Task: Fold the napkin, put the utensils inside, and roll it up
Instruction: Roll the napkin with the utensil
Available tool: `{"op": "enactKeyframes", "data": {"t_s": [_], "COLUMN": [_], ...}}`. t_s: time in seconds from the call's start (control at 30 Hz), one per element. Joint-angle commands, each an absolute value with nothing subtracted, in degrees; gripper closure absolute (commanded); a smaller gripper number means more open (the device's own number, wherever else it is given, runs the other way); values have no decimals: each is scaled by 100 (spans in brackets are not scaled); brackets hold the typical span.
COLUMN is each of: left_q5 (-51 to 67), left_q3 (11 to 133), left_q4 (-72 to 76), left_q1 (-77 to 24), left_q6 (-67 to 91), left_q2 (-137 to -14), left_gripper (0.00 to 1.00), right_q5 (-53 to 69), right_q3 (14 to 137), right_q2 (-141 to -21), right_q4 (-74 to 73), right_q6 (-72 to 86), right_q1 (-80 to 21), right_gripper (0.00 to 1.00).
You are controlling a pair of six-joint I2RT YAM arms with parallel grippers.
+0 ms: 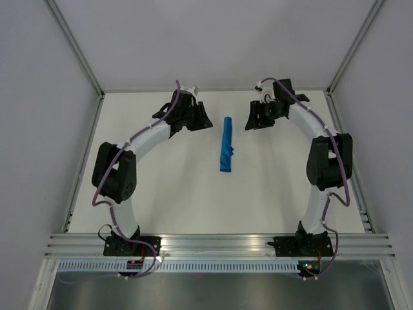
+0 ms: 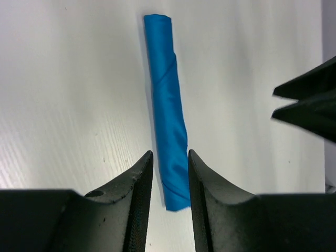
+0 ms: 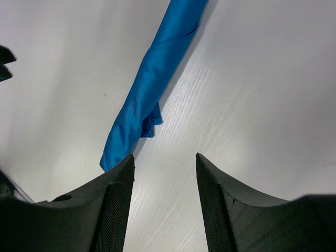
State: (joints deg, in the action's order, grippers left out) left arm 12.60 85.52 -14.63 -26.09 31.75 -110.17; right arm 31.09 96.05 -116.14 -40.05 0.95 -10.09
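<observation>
The napkin (image 1: pixel 227 145) lies on the white table as a tight blue roll, long axis running away from the arm bases. A small loose flap sticks out of its side (image 3: pixel 152 122). No utensils show in any view. My left gripper (image 1: pixel 202 123) hovers left of the roll's far end, open, with nothing between its fingers. In the left wrist view the napkin (image 2: pixel 168 110) shows past the gap of the left gripper (image 2: pixel 170 153), not touching it. My right gripper (image 1: pixel 250 120) is right of the same end, open and empty. Its own view has the right gripper (image 3: pixel 164 156) beside the napkin (image 3: pixel 149 89).
The white table (image 1: pixel 161 194) is bounded by grey walls and metal posts at the back corners. An aluminium rail (image 1: pixel 219 244) carries both arm bases at the near edge. The right gripper's fingertips (image 2: pixel 310 105) show at the right edge of the left wrist view.
</observation>
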Motion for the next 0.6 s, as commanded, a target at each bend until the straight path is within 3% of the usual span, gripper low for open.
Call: {"op": "enactKeyframes", "data": {"t_s": [0.0, 0.3, 0.57], "left_q5": [1398, 1476, 1441], "left_q3": [8010, 6294, 6047], "left_q4": [-1459, -1600, -1986], "left_q1": [-2584, -2575, -2566], "left_q6": [2760, 2470, 2250], "left_q2": [-10013, -7922, -7119], "left_gripper": [62, 59, 57], "right_q5": [2866, 2444, 2127], "right_q3": [9273, 7692, 6794], "right_q2": [-10531, -8439, -7313], "right_q4": [-3420, -2795, -2575], "right_q6": [123, -281, -580], "right_q1": [-652, 217, 448], "right_gripper": [44, 40, 40]}}
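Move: Between the two hands lies the rolled napkin with the utensil inside, running fore and aft on the table, touched by neither gripper. From the left hand its middle is about 7 cm to the right, roughly 2 cm ahead and 11 cm below. From the right hand it is some 8 cm to the left, about 2 cm ahead and 9 cm below. Nothing else stands near. Backing off from the finished napkin roll, both empty hands part and keep rising. The right swings about 13 cm right and 12 cm up, later drawing back too, its fingers tipping up some 30 degrees. The left draws back about 12 cm, climbing and drifting left, tilting up slightly. Both grippers stay partly open. ##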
